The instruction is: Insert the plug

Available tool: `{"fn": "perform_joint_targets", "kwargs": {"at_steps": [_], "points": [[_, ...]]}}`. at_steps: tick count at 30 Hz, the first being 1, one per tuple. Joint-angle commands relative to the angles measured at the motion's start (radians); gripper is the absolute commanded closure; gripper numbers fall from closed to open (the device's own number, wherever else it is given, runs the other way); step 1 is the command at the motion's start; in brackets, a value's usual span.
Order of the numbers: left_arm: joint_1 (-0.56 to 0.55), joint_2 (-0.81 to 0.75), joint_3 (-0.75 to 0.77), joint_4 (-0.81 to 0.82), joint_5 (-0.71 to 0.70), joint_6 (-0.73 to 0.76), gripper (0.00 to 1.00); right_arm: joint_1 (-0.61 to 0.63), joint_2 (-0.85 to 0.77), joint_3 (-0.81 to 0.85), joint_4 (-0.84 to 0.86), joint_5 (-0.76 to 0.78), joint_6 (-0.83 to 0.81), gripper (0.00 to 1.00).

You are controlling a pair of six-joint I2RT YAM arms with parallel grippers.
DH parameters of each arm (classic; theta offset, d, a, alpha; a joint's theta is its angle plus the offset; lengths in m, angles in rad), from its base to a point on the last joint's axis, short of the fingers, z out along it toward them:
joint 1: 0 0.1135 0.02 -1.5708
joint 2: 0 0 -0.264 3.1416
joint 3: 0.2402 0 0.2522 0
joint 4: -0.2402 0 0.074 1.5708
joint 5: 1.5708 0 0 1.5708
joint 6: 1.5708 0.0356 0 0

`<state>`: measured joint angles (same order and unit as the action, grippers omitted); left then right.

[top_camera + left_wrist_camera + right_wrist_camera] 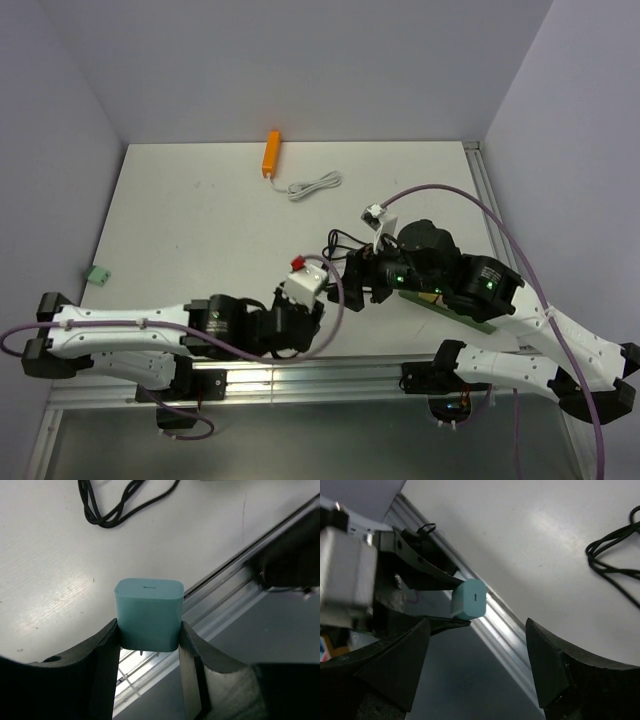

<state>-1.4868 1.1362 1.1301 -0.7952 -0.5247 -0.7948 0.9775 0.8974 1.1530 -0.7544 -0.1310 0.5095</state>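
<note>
A pale teal charger block [148, 612] with a slot in its top face is clamped between the fingers of my left gripper [148, 630], which is shut on its sides; its metal prongs point down over the table's rail. From above the block is hidden. My right gripper [477, 627] faces the block [469, 599] from a short distance, open, nothing between its fingers. In the top view the right gripper [353, 278] sits just right of the left gripper [308, 292]. A coiled black cable [340, 243] lies behind them; I cannot make out its plug end.
An orange bar [271, 153] with a white cord [315, 185] lies at the back. A green block [98, 273] sits at the left edge. A green board [445, 305] is under the right arm. An aluminium rail [300, 375] runs along the near edge.
</note>
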Motion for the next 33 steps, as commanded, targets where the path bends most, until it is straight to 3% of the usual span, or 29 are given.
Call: {"fn": "perform_joint_targets", "kwargs": {"at_steps": [1, 5, 8, 11, 16, 33], "points": [[-0.15, 0.069, 0.059, -0.042, -0.263, 0.04, 1.0, 0.0, -0.057, -0.001, -0.046, -0.156, 0.082, 0.18], [-0.311, 0.138, 0.099, -0.079, -0.443, 0.022, 1.0, 0.0, -0.103, -0.001, -0.092, -0.193, 0.092, 0.2], [-0.354, 0.117, 0.073, -0.004, -0.433, 0.089, 1.0, 0.0, -0.117, 0.001, -0.16, -0.197, 0.055, 0.21], [-0.374, 0.059, 0.03, 0.099, -0.419, 0.157, 1.0, 0.001, -0.107, -0.031, -0.165, -0.269, 0.04, 0.21], [-0.401, -0.003, -0.016, 0.22, -0.425, 0.241, 1.0, 0.001, -0.066, -0.072, -0.126, -0.341, 0.101, 0.32], [-0.411, 0.071, 0.037, 0.169, -0.48, 0.236, 1.0, 0.001, 0.031, -0.041, -0.053, -0.45, 0.221, 0.37]]}}
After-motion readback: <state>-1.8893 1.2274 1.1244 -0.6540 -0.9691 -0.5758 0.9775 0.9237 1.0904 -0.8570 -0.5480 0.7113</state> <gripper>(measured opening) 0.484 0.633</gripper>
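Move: The teal plug, still held in the left gripper, lies about 9 cm to the right hand's left, 3 cm back and 7 cm below it. From the left hand, the right gripper is some 9 cm right, 3 cm ahead and 7 cm higher. On the table, about 28 cm below the right hand, the black cord lies 18 cm straight ahead and the green power strip 8 cm ahead and 25 cm right. Both hands draw back, right about 8 cm, left 5 cm with plug gripped, the right's open fingers narrowing towards it. ##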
